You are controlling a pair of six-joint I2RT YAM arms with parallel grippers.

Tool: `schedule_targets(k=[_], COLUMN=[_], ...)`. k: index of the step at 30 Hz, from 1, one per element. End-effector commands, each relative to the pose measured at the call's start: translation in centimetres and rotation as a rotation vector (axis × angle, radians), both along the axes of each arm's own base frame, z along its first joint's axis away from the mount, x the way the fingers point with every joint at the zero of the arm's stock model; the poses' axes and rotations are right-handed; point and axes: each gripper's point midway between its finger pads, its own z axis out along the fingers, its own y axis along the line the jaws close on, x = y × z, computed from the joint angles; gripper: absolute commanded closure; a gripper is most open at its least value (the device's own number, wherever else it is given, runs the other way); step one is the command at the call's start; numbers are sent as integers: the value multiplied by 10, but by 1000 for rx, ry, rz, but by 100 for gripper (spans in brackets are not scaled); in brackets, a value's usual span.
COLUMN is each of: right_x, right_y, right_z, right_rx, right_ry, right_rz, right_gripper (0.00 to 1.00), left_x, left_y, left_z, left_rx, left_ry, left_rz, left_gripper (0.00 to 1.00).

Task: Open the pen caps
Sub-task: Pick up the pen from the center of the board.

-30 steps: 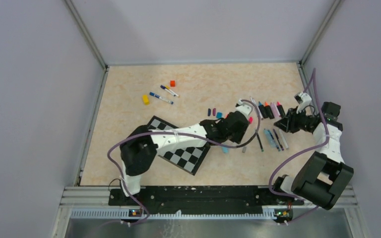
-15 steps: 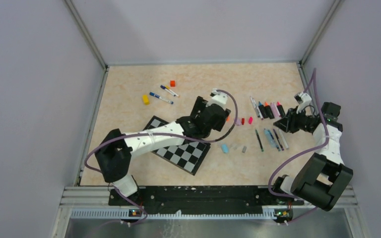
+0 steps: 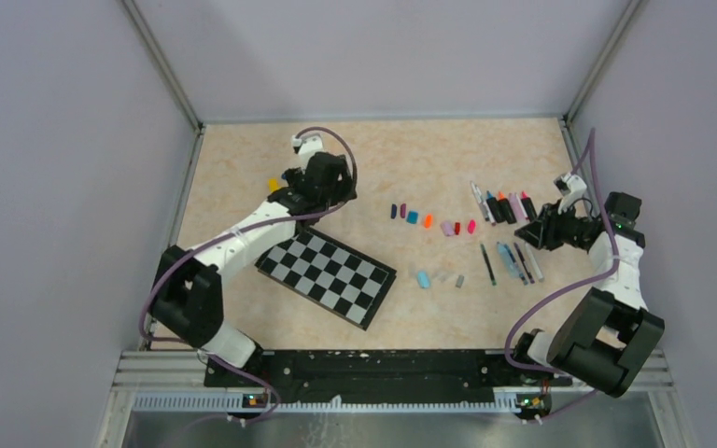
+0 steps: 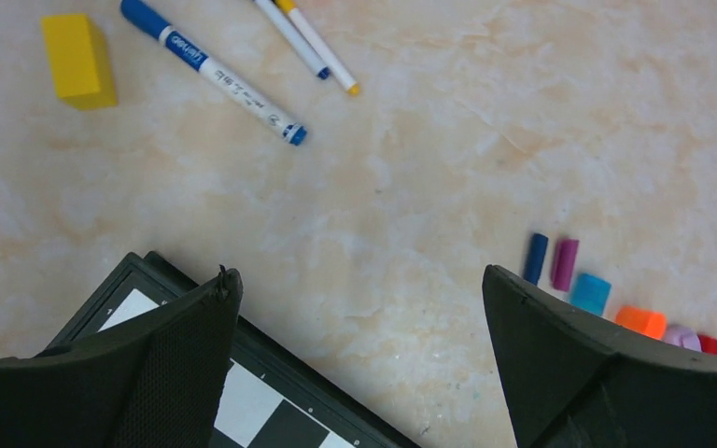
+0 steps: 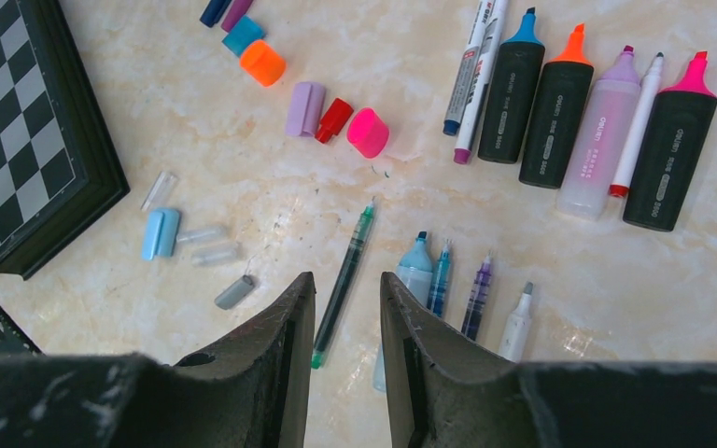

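Several loose pen caps lie in a row mid-table: dark blue (image 5: 213,11), purple (image 5: 236,13), teal (image 5: 243,35), orange (image 5: 262,63), lilac (image 5: 304,108), red (image 5: 333,119) and pink (image 5: 368,132). Nearer me lie a light-blue cap (image 5: 161,232) and a grey cap (image 5: 234,292). My left gripper (image 4: 359,275) hangs wide open over bare table, between the chessboard corner and a blue-capped marker (image 4: 210,70); nothing is in it. My right gripper (image 5: 347,278) stands narrowly open above a thin green pen (image 5: 343,280), holding nothing.
A chessboard (image 3: 327,275) lies at the near left of centre. A yellow block (image 4: 77,61) and two thin markers (image 4: 308,42) sit at the far left. Uncapped highlighters (image 5: 549,112) and thin pens (image 5: 476,299) lie at the right, near the enclosure wall.
My left arm has swung from beside the cap row to the far left, over the markers, and its jaws have opened wide. The right arm has not moved.
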Motion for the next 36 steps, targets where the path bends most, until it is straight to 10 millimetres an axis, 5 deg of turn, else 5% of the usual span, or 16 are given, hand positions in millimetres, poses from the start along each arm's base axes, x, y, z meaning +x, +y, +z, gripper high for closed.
schedule_targets(k=[1, 9, 15, 28, 36], right_x=[3, 3, 3, 3, 3], right_y=[0, -1, -1, -2, -2], right_z=[6, 6, 6, 6, 6], right_rx=[-8, -6, -10, -17, -19], right_ry=[-46, -43, -45, -42, -41], right_rz=[15, 14, 14, 16, 16], right_gripper=[69, 69, 69, 69, 69], left_x=[16, 52, 77, 105, 116], left_y=[24, 40, 51, 94, 95], left_z=[-1, -41, -63, -94, -98], left_rx=[2, 60, -60, -172, -165], left_ry=[88, 402, 499, 526, 510], left_rz=[217, 326, 361, 444, 442], left_gripper=[1, 1, 1, 46, 49])
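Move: The blue-capped pen lies about 14 cm ahead of the left hand, 10 cm to its left and 14 cm below. Beside that pen, the yellow block sits some 8 cm farther left and 1 cm nearer the base. The two thin pens lie roughly 5 cm right and 4 cm beyond it, the red block about 8 cm right and 8 cm beyond. From the right hand, the blue-capped pen is about 24 cm ahead and 58 cm left. Towards the blue-capped pen the left hand reaches, empty: first mostly forward, then steeply down and left, easing to a stop close above the tail half, some 10 cm gone in each direction. The wrist tips the fingers down about 30 degrees and turns counter-clockwise, while the wide-open fingers narrow to about half, not touching the pen yet. ##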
